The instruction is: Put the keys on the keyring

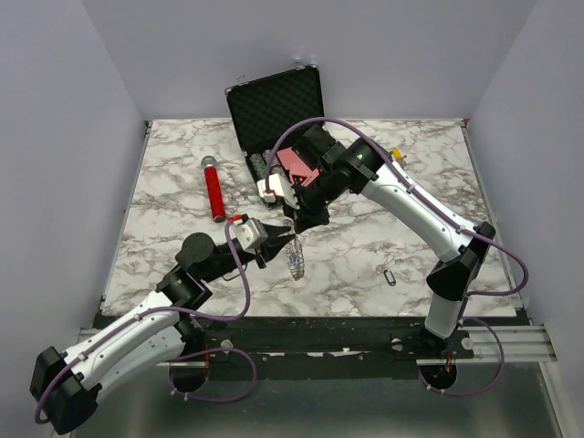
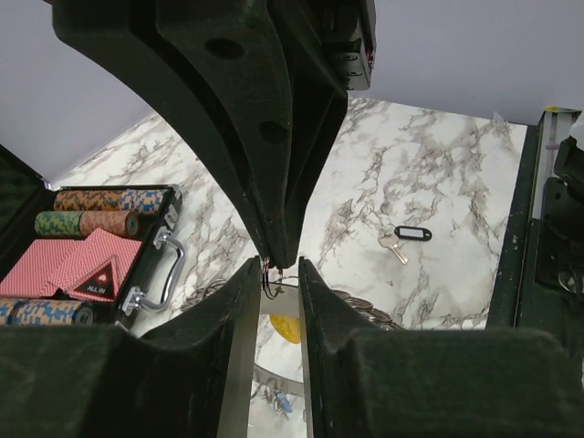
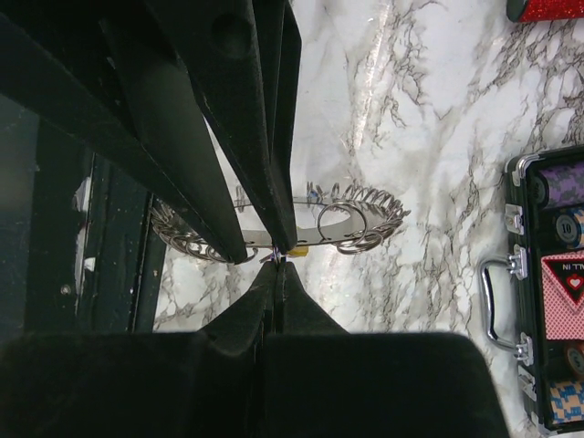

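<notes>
The keyring [image 1: 294,259], a big silver ring fringed with small rings, hangs tilted over the table's middle between my two grippers. My right gripper [image 1: 297,226] is shut on a tiny ring [image 3: 282,256] at the keyring's [image 3: 339,224] band. A yellow tag [image 3: 297,248] shows right beside that ring. My left gripper [image 2: 278,276] is open by a narrow gap, its fingers either side of the band [image 2: 278,299]. The yellow tag [image 2: 286,328] and a blue tag [image 2: 285,402] show below, between those fingers. A key with a black tag [image 2: 406,234] lies alone on the marble [image 1: 390,276].
An open black case [image 1: 275,108] with poker chips and cards [image 2: 87,265] stands at the back, behind the right arm. A red cylinder [image 1: 214,190] lies to its left. The case handle [image 3: 493,306] faces the grippers.
</notes>
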### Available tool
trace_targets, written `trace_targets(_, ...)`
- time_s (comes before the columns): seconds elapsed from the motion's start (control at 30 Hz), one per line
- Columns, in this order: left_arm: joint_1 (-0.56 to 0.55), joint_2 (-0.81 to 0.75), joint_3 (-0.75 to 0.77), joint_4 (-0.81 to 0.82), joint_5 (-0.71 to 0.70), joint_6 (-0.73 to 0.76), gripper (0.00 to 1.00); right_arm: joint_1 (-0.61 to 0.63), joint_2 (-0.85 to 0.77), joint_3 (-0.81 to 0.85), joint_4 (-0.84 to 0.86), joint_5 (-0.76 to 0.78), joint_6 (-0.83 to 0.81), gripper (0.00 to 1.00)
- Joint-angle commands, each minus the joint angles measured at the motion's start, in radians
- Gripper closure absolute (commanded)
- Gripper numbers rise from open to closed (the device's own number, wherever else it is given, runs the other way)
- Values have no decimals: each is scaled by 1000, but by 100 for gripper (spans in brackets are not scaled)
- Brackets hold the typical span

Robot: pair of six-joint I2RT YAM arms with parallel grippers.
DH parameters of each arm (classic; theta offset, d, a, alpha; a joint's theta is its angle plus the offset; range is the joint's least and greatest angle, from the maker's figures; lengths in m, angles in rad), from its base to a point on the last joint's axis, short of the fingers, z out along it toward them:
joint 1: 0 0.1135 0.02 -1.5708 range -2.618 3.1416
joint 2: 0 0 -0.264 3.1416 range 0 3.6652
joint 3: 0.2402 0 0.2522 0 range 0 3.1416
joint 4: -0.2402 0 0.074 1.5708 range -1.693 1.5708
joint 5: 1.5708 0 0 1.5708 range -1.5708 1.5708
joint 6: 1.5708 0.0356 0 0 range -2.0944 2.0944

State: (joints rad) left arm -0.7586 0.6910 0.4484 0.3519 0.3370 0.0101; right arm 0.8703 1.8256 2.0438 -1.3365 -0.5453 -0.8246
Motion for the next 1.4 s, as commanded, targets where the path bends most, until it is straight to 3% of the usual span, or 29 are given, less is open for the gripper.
trace_targets(0.0, 2, 15, 6, 12, 42, 21, 70, 7, -2, 39, -47, -39, -15, 99)
trace_targets(0.2, 2, 24, 10, -4, 53, 34, 73, 7, -3, 39, -49, -44, -16, 99)
trace_targets(0.47, 2, 39, 24, -33, 62, 45, 96, 7, -3, 44, -58, -62, -24, 99)
trace_targets(0.63, 2, 51, 41, -62, 50, 50, 96, 7, -5, 46, -59, -67, -25, 99)
trace_targets(0.77, 1, 61, 55, -96, 36, 53, 87, 7, -6, 46, -61, -68, -27, 99)
trace_targets(0.87, 2, 65, 70, -117, 37, 60, 87, 9, -8, 42, -61, -70, -30, 99)
trace_targets(0.93, 2, 67, 75, -125, 45, 63, 91, 7, -8, 42, -63, -71, -28, 99)
trace_targets(0.97, 2, 70, 79, -131, 51, 67, 99, 7, -8, 42, -62, -71, -28, 99)
trace_targets(1.13, 2, 56, 75, -119, 48, 38, 100, 7, -11, 39, -53, -68, -19, 99)
trace_targets(1.17, 2, 47, 69, -107, 39, 16, 100, 7, -9, 39, -46, -68, -12, 97)
trace_targets(1.3, 4, -17, 1, -22, -16, -70, 100, 4, -25, 42, -29, -77, 22, 71)
trace_targets(1.37, 7, -59, -48, 51, -35, -123, 100, -5, -29, 50, -29, -94, 27, 64)
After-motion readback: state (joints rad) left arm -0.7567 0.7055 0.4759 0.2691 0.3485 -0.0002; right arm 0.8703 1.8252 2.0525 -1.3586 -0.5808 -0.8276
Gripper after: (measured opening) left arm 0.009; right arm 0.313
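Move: The small loop at the top of the keyring is still pinched in the shut right fingertips, level with that hand point. It already sits between the part-open left fingers, about 1 cm to the left hand's right and otherwise level with its hand point. From the left hand, the keyring's body hangs about 6 cm below and 1 cm right, with the yellow key some 4 cm below and the blue key 7 cm below, both 1 cm right. Bring the left gripper down about 1 cm, still reaching in from the left, and close its fingers fully to pinch the keyring's small loop. Keep the right fingers shut on it meanwhile, easing back about half a centimetre. Then open the right fingers part-way to let go and begin to lift them clear. ##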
